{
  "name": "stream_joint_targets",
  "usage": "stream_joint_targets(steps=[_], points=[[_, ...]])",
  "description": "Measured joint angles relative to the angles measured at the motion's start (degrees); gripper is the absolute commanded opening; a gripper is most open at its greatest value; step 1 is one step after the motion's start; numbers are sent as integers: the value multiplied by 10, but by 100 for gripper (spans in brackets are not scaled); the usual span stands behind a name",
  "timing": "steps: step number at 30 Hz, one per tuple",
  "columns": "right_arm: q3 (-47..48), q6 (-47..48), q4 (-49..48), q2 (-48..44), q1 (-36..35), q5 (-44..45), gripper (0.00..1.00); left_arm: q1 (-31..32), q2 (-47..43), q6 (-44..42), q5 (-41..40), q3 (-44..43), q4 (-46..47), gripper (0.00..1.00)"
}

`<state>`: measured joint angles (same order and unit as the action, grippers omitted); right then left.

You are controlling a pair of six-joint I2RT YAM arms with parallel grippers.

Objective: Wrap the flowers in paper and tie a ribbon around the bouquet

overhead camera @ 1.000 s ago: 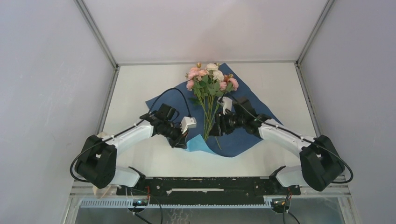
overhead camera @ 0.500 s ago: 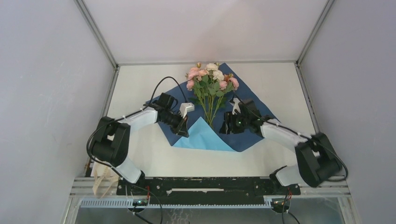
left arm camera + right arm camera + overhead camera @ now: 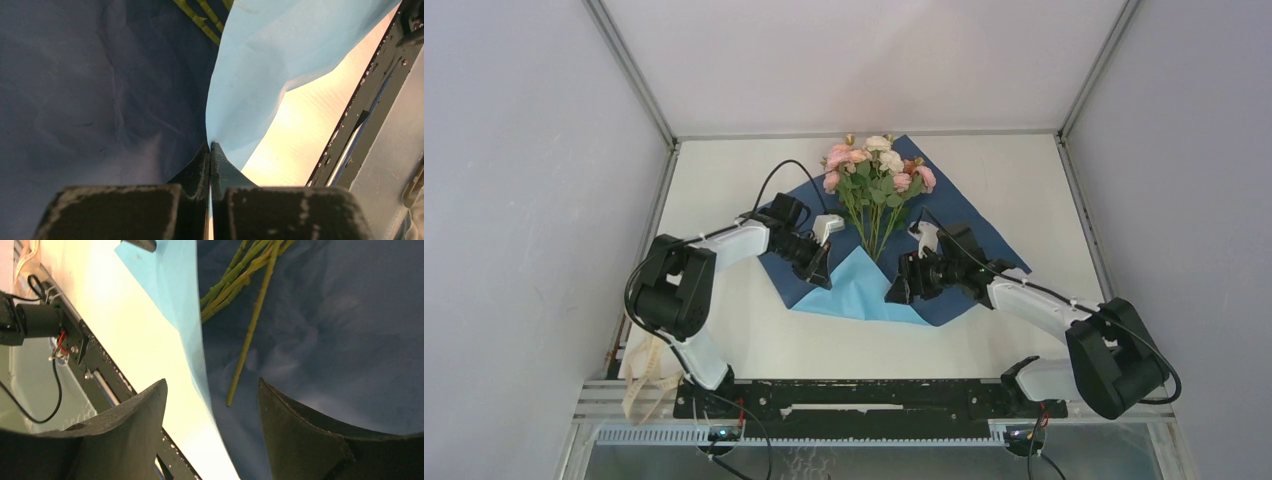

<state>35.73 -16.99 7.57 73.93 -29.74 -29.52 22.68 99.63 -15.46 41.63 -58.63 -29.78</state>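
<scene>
The flowers [image 3: 876,168], pink and cream roses, lie on the dark blue paper [image 3: 964,235] with their stems [image 3: 255,315] pointing at me. The paper's near corner is folded up over the stem ends, showing a light blue flap [image 3: 859,290]. My left gripper [image 3: 820,272] is shut on the left edge of that flap [image 3: 280,45]. My right gripper [image 3: 896,290] hangs open low over the flap's right side. The fold's edge and one stem tip lie between its fingers [image 3: 300,430] without touching them. The cream ribbon [image 3: 646,375] lies bunched by the left arm's base.
The black base rail [image 3: 874,395] runs along the near edge of the white table [image 3: 1024,180]. Grey walls [image 3: 524,200] close in both sides and the back. The left arm's black cable [image 3: 769,195] loops above the paper's left corner.
The left gripper has pulled the paper's near corner up and back toward the flowers, so the light flap grew. The right gripper drew back from the stems to the flap's right side and opened wider.
</scene>
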Motion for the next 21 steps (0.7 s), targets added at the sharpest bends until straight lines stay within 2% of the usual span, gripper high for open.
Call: stream_joint_targets(steps=[2,4,8,11,15,16,17,19,21], points=[[-2,0,-2,9,-3,-18,73,0,1,0,-4,-1,-4,0],[-9,0,-6,10,-10,-28,65,0,2,0,-5,-2,-10,0],[-29,-8,-4,11,-23,-28,23,0,9,-3,-5,-13,-21,0],[-35,-22,5,21,-24,-19,3,0,16,-10,-8,-29,-32,0],[-35,-31,17,24,-22,0,0,0,23,-14,-15,-40,-41,0],[-35,-31,16,25,-22,5,0,0,25,-15,-19,-41,-42,3],[-35,-32,16,27,-22,7,0,1,26,-15,-22,-41,-44,11],[-35,-35,14,35,-22,11,0,1,26,-15,-28,-41,-47,36],[-35,-35,19,44,-22,16,0,1,26,-17,-48,-41,-50,48]])
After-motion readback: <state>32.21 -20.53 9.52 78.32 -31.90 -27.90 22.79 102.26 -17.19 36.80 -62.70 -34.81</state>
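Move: The right hand, open, goes for the fold at the right end of the light-blue paper flap, about 3 cm back, 1 cm to its left and 5 cm below. A loose flower stem's end lies some 3 cm left, 1 cm ahead and 6 cm below; the bunched stem ends about 5 cm left, 8 cm ahead, as low. The left hand already pinches the flap's left edge; from it the right-end fold is roughly 16 cm right, 7 cm back and 2 cm lower. The right hand sinks some 4.5 cm while drawing back about 3 cm towards the near fold of the paper, its wrist turning about 10 degrees, and on the way its wide-open fingers shut fully, pinching the light-blue flap at its right end before the hand goes on down a little. The left hand keeps the flap's left edge almost in place, and only at the very end do its fingers start to part, to about a third open, with the paper still between them. ##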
